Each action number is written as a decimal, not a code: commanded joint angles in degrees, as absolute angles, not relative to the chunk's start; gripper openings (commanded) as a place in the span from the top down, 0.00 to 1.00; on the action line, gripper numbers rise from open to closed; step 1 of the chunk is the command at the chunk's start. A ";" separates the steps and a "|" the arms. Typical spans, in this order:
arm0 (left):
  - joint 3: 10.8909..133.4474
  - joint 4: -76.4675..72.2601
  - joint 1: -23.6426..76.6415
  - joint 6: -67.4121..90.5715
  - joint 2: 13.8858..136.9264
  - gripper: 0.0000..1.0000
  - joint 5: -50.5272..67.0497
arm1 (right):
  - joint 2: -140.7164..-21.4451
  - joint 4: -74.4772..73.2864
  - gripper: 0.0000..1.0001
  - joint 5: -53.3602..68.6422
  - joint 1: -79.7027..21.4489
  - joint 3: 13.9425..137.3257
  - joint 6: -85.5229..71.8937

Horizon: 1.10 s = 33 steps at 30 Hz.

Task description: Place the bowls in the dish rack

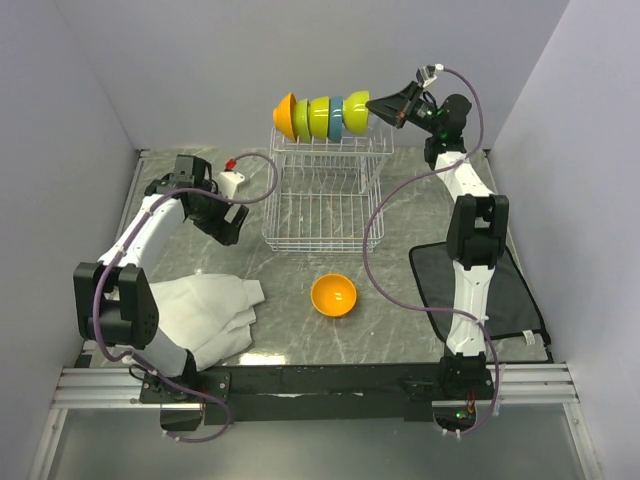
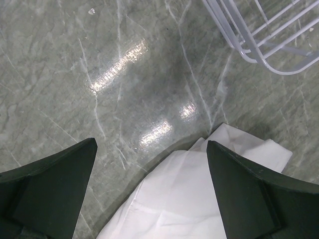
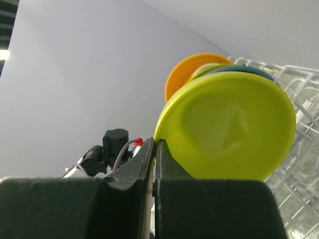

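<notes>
Several bowls stand on edge in a row on the raised tier of the white dish rack: orange, two lime, blue and another lime bowl at the right end. My right gripper is shut on the rim of that end lime bowl, with the jaws pinching its right-hand edge. Behind it show an orange bowl and the rack wires. One more orange bowl lies mouth up on the table in front of the rack. My left gripper hangs open left of the rack, holding nothing.
A white cloth lies at the front left, reaching under the left gripper. A black mesh mat lies at the right under the right arm. The rack's corner is near the left gripper. Grey walls close in on three sides.
</notes>
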State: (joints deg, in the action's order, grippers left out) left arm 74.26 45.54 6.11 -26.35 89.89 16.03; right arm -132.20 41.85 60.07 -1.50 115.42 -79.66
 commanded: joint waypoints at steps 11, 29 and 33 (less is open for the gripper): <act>75.59 46.06 9.93 -28.21 91.49 0.01 11.87 | -130.52 56.25 0.95 58.62 -0.79 109.07 -83.67; 75.85 45.35 11.16 -28.04 92.20 0.00 11.60 | -129.73 52.21 0.59 58.45 -0.26 109.16 -81.21; 75.76 45.18 11.16 -28.04 92.20 0.01 11.86 | -128.94 52.47 0.52 59.06 -0.18 108.11 -80.60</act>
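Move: The lime bowl pinched by the right hand stands on edge, its middle some 3 cm ahead, 3 cm left and 4 cm below the fingertips. In line with it to the hand's left stand the blue bowl, about 7 cm left, 3 cm ahead and 4 cm below, and the tall green bowl, roughly 11 cm left at the same reach and height. From the idle left hand the lime bowl lies about 23 cm ahead, 28 cm right and 16 cm higher. Downwards by some 2 cm, with a smaller shift to its right, the right hand first sets the still-pinched lime bowl lower into the top tier of the rack beside the blue bowl. It then stays there, wrist nearly still, and opens its fingers to a little under half, letting go of the rim, which remains between them. The open left hand drifts about 2 cm right and down over the bare table. ##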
